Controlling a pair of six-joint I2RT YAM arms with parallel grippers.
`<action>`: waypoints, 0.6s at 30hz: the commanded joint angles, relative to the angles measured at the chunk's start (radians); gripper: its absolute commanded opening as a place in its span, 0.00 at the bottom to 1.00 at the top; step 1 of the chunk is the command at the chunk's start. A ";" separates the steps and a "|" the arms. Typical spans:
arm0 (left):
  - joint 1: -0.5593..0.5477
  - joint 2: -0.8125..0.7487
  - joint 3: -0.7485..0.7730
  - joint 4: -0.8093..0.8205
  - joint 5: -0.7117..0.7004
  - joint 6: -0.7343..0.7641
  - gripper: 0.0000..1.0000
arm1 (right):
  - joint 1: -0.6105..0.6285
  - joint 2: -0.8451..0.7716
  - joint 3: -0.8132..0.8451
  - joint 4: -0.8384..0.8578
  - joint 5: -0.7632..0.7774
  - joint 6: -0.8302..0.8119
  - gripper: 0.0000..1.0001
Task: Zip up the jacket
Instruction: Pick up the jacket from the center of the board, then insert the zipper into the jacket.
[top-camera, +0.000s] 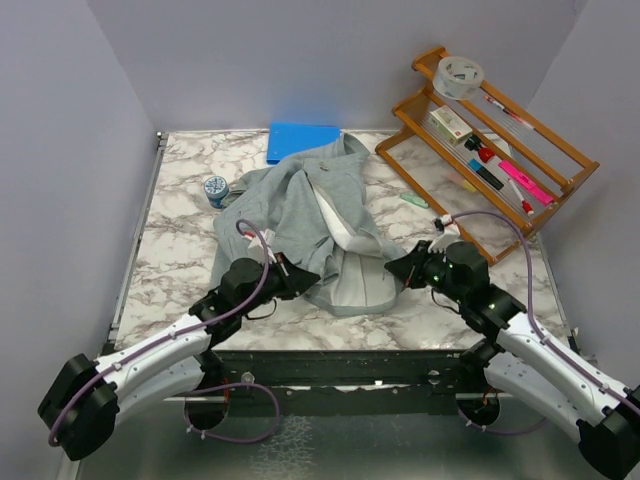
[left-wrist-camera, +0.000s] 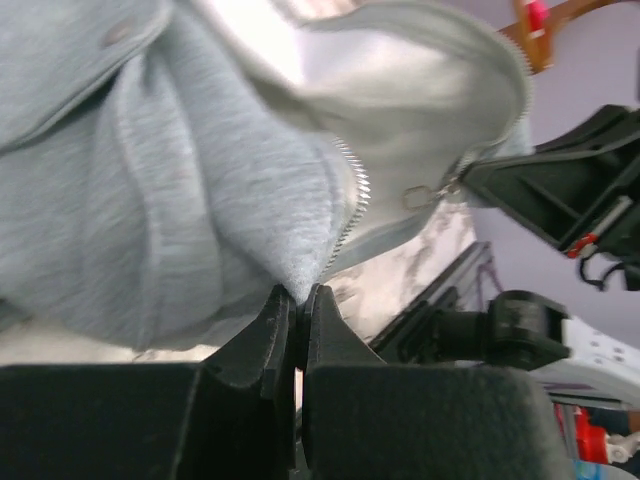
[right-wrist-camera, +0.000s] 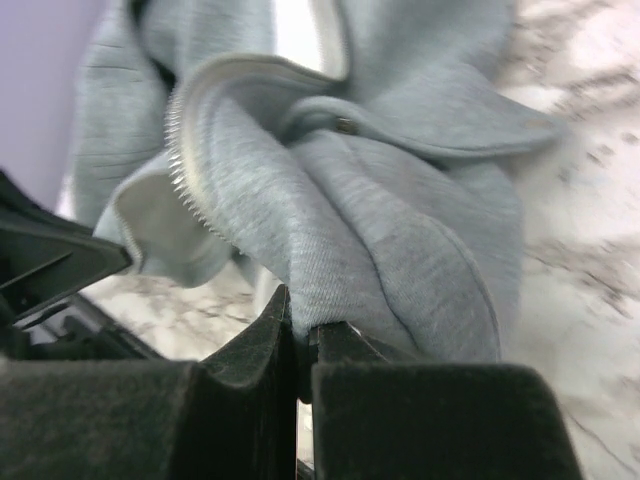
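The light grey jacket (top-camera: 310, 215) lies crumpled in the middle of the marble table (top-camera: 180, 250), its front open and the pale lining showing. My left gripper (top-camera: 303, 281) is shut on the bottom corner of the jacket's left front panel (left-wrist-camera: 230, 200), right beside the zipper teeth (left-wrist-camera: 352, 195); its jaws pinch the fabric tip. A zipper pull (left-wrist-camera: 425, 195) hangs on the opposite edge. My right gripper (top-camera: 397, 268) is shut on the lower hem of the other panel (right-wrist-camera: 400, 260), whose zipper teeth (right-wrist-camera: 185, 170) curl to the left.
A blue flat pad (top-camera: 302, 141) lies behind the jacket. A small round tin (top-camera: 216, 189) sits at the left. A wooden rack (top-camera: 490, 140) with pens and a tape roll (top-camera: 459, 75) stands at the back right. Both grippers are close to the table's front edge.
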 joint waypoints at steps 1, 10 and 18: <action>0.008 -0.024 0.138 0.152 0.071 -0.013 0.00 | -0.003 0.008 0.073 0.256 -0.224 -0.029 0.00; 0.008 -0.025 0.282 0.361 0.047 -0.044 0.00 | -0.002 0.120 0.138 0.626 -0.409 0.194 0.00; 0.008 0.021 0.319 0.493 0.040 -0.045 0.00 | -0.002 0.214 0.151 0.938 -0.474 0.450 0.00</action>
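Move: Both grippers already pinch the jacket's zipper-side front edges. The jacket's middle lies about 15 cm ahead of the left hand, 4 cm to its left and 8 cm below; the edge in the right fingers is some 14 cm to the left hand's right, nearly level. From the right hand, the jacket's middle is about 14 cm ahead, 19 cm left and 10 cm below, with the green stick roughly 20 cm ahead and 6 cm right. Straight up and fast, both hands raise the front edges they still pinch, the left by about 22 cm and the right by about 16 cm. The right also carries its edge some 8 cm left towards the left gripper, its fingers swinging left as they tip up; the left fingers tip up from pointing slightly down to slightly above level. ##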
